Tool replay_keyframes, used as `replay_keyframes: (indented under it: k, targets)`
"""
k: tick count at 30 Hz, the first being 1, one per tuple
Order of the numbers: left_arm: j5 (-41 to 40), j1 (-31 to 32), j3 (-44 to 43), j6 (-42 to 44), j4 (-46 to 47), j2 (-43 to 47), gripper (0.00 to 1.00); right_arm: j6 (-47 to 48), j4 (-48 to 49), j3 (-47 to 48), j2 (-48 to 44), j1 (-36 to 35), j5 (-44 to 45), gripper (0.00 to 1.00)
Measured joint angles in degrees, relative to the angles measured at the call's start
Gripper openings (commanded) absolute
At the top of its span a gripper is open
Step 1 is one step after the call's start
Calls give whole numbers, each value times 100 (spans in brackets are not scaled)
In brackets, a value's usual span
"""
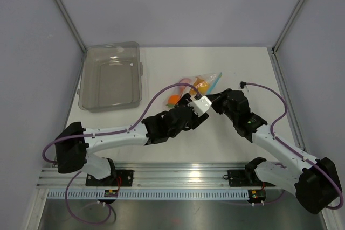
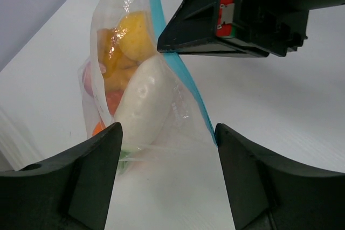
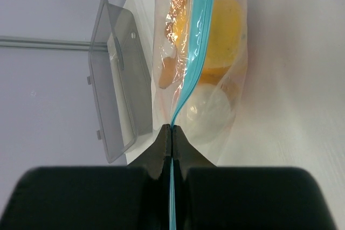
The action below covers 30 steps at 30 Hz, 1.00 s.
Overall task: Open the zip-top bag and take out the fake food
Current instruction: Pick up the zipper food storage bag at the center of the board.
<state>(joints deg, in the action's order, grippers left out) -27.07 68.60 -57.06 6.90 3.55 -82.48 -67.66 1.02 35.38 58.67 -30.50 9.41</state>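
Observation:
The zip-top bag (image 1: 204, 85) is held up above the white table just beyond both grippers, its light blue zip strip (image 3: 195, 41) running along one edge. Through the clear plastic I see the fake food: a white radish (image 2: 143, 106), a yellow piece (image 2: 135, 36) and orange pieces (image 3: 171, 68). My right gripper (image 3: 171, 129) is shut on the near end of the zip strip. My left gripper (image 2: 167, 133) stands open, with the bag's clear near corner (image 2: 172, 154) between its fingers; the right finger lies close to the strip. In the top view the left gripper (image 1: 197, 100) and right gripper (image 1: 214, 99) meet at the bag.
A smoky-grey translucent tray (image 1: 110, 76) stands at the back left of the table, also seen as the tray (image 3: 116, 79) left of the bag. Metal frame posts (image 1: 64, 9) rise at the back corners, and purple cables loop beside both arms.

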Motion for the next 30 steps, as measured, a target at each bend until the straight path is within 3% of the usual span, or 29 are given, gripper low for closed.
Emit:
replay_keyframes:
  k: [10,13,15,17,18,21,23,24,25,30]
  targets:
    - [136,-83,-24,-52,-50,-315,67,-68,0,0,0,-57,-4,0]
    - [133,-83,-59,-98,-74,-382,51,-87,2,0,0,-59,-7,0]
    - [127,-98,-131,-131,-96,-455,30,-105,7,0,0,-59,-9,0]
    - [131,-120,-208,-170,-114,-514,20,-120,31,0,0,-59,-11,0]
    - [133,-127,-232,-195,-118,-538,10,-120,44,0,0,-59,-22,0]
    - [136,-162,-262,-238,-133,-553,0,-122,70,0,0,-59,-50,1]
    - [133,-179,-262,-247,-133,-553,0,-140,83,-2,0,-59,-50,23]
    - [133,-186,-262,-245,-133,-553,0,-133,87,0,0,-59,-52,28]
    - [133,-195,-262,-249,-133,-553,0,-129,92,0,0,-59,-55,42]
    - [136,-345,-262,-382,-214,-533,0,35,133,-2,-31,-70,-33,55]
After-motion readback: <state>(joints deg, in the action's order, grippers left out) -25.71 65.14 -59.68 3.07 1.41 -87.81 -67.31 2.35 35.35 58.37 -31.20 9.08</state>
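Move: The near end of the bag's zip strip lies just below the left hand, about 3 cm down, 1 cm ahead and 1 cm to its right; the right hand, pinching the strip's middle, has that end some 3 cm back, 4 cm to its left and 2 cm lower. From the left hand, the yellow food is about 9 cm ahead and 2 cm right, the orange fruit some 3 cm ahead and 10 cm left, both roughly 7 cm lower. The zip strip, still pinched by the right fingers, is taken over by the left hand: that hand sinks about 3 cm over its near end, easing slightly forward and right, shuts its part-open fingers on the strip, then draws it a further 1 cm forward and left. The right hand stays almost in place and, once the left has closed, opens to about half and lets go. ##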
